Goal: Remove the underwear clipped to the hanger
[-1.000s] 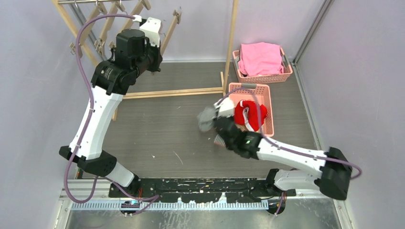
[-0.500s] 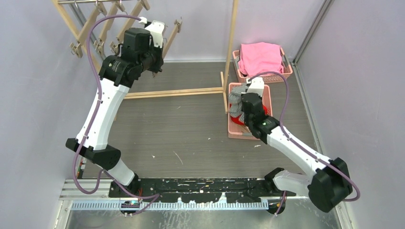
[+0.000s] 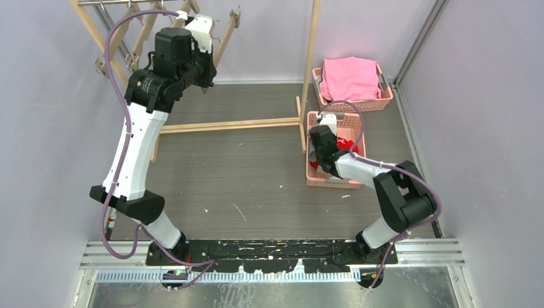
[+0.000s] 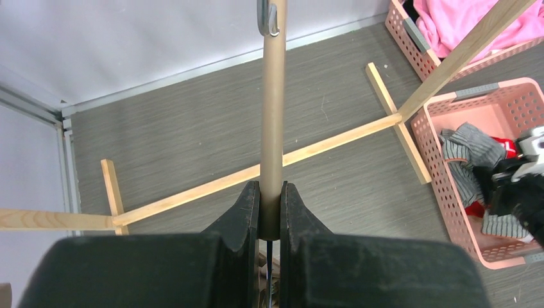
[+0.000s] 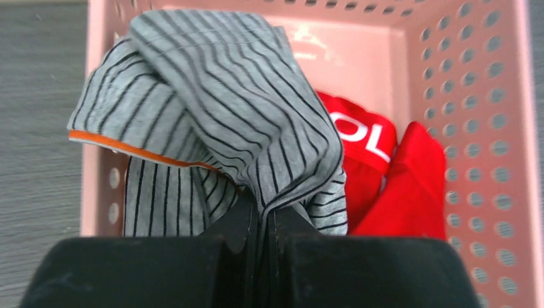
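Observation:
My left gripper is shut on the hanger's round wooden bar, which has a bare metal clip at its far end. In the top view it holds the hanger high at the back left. My right gripper is shut on a fold of the grey-and-white striped underwear, low inside the pink basket. Red underwear with white lettering lies beside it in the same basket. Seen from above, my right gripper sits at the left end of that basket.
Other wooden hangers hang from the rack's top rail at the back left. The rack's floor bar and upright post stand just left of the basket. A second basket with pink cloth sits behind.
My right arm swung from mid-floor to the pink basket, carrying the striped underwear down into it. My left arm shifted slightly with the hanger in its grip.

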Available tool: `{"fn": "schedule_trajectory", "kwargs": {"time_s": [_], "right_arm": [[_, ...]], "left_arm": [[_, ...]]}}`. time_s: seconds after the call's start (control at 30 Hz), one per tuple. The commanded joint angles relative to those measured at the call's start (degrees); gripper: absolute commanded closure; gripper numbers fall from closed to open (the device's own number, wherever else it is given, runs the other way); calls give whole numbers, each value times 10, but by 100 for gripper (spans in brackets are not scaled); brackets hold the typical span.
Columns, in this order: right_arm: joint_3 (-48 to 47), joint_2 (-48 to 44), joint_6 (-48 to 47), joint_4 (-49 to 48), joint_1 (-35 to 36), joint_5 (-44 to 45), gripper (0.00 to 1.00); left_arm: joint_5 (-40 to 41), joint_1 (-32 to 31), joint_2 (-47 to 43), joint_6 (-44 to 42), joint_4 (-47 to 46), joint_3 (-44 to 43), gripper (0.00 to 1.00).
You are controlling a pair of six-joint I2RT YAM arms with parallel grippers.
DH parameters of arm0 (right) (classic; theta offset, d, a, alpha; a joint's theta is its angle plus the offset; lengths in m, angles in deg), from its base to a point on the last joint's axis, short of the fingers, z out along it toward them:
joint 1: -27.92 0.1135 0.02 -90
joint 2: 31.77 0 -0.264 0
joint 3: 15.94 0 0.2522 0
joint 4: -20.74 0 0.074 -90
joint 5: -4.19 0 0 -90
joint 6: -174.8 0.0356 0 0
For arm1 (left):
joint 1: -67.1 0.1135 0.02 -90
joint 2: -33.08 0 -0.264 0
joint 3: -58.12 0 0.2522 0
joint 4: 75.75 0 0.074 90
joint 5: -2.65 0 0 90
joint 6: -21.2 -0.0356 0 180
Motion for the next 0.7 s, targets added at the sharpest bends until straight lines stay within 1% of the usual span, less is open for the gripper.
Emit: {"fn": "schedule_trajectory", "kwargs": {"time_s": [0.0, 0.1, 0.13, 0.17, 0.2, 0.27, 0.3, 0.37, 0.43, 0.47, 0.5, 0.53, 0.67], "right_arm": [[-7, 33, 38, -5, -1, -8, 97], [0, 23, 58, 5, -1, 23, 96], [1, 16, 60, 8, -1, 33, 94], [3, 8, 60, 10, -1, 37, 90], [5, -2, 60, 9, -1, 37, 80], [10, -27, 59, 9, -1, 32, 56], [13, -43, 58, 9, -1, 30, 47], [20, -78, 53, 9, -1, 28, 40], [26, -116, 49, 9, -1, 28, 36], [28, -136, 47, 9, -1, 28, 32], [31, -160, 45, 10, -1, 29, 25], [33, -176, 44, 12, -1, 29, 23], [40, -236, 40, 14, -1, 24, 22]], "left_arm": [[-29, 17, 8, 6, -33, -48, 100], [-37, 23, 22, 7, -25, -72, 100], [-39, 24, 24, 7, -24, -76, 100], [-39, 26, 27, 7, -26, -78, 100], [-41, 27, 27, 7, -27, -78, 100], [-43, 31, 30, 8, -33, -78, 100], [-45, 33, 29, 9, -36, -78, 100], [-49, 39, 30, 11, -41, -82, 100], [-51, 43, 30, 15, -50, -79, 100], [-53, 44, 28, 16, -55, -78, 100], [-56, 44, 26, 18, -59, -77, 100], [-57, 46, 24, 19, -65, -75, 100], [-48, 47, 23, 22, -78, -79, 100]]}}
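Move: The right hand holds the grey striped underwear inside the front basket, whose middle lies about 4 cm to its right and 6 cm below, roughly level with it fore and aft. The red underwear lies some 7 cm to its right and 7 cm lower; the frame's post foot is about 9 cm left and 10 cm ahead. For the left hand, gripping a bare hanger, the rail is roughly 17 cm straight ahead and 8 cm higher; the nearest empty hanger hangs some 10 cm ahead and 9 cm left. The right hand sinks a last 2 cm or so into the front basket with the striped underwear still pinched, opens its fingers wide to let go of the cloth beside the red underwear, then rises about 10 cm clear, easing back a little while its fingertips tilt up. Meanwhile the left hand keeps its grip on the end of the bare hanger and eases it forward and up by 2 to 3 cm, towards the rail. ##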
